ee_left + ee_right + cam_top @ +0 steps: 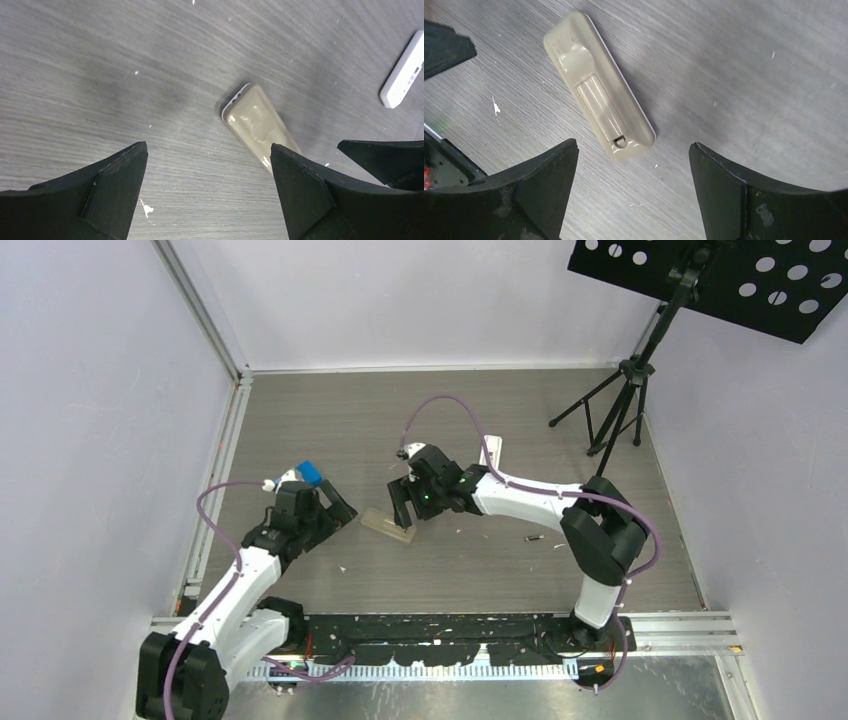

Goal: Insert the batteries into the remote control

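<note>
A white bar lies flat on the table, up and to the right of both grippers; from above it shows as a small white strip [494, 452] by the right arm's cable. One dark battery [533, 538] lies in front of the right arm. My left gripper [209, 147] is open over bare table, and from above it sits left of centre [340, 508]. My right gripper [633, 145] is open too, and from above it is just right of the left one [403, 510]. Neither holds anything.
A translucent grey-tan remote control with a white lower edge, a ribbed panel and a small latch lies between the two grippers [388, 525]. White flecks dot the table. A black tripod [620, 400] stands at the back right. Walls enclose three sides.
</note>
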Tool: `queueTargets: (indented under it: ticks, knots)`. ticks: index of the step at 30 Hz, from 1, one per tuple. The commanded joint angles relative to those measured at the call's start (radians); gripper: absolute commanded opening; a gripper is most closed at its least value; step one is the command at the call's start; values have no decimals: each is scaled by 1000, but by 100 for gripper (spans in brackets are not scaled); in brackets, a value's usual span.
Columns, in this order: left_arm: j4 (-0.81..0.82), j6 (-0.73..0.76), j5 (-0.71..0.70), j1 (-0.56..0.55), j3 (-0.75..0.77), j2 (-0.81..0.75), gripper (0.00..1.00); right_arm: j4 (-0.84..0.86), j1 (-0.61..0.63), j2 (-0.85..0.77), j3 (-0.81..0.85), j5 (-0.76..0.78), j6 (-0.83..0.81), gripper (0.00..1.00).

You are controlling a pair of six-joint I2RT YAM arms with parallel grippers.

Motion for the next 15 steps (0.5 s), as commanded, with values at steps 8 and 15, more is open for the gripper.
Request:
queueTargets:
  ticks: [8,15]
  knots:
    - [19,90,145,118,86,82,96,6,88,143,168,-70,-492,89]
    - [26,107,240,152,80,105,95,48,109,217,194,-20,-568,81]
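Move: The grey-beige remote, lying battery cover up, is about 5 cm to the right hand's left, level with it fore and aft, and some 5 cm below. The white remote lies roughly 17 cm ahead and 18 cm to the right of the right hand, and the blue block about 11 cm ahead and 22 cm to its left. From the left hand, the grey-beige remote is about 7 cm right, 2 cm ahead and 6 cm down. Over the grey-beige remote the right hand swings about 4 cm left, turning some 30 degrees counter-clockwise to square its fingers across the case. It first lifts and reaches out slightly, then draws back a little and sinks to well below its starting height, fingers staying wide open, one tip on each long side; contact can't be seen. ##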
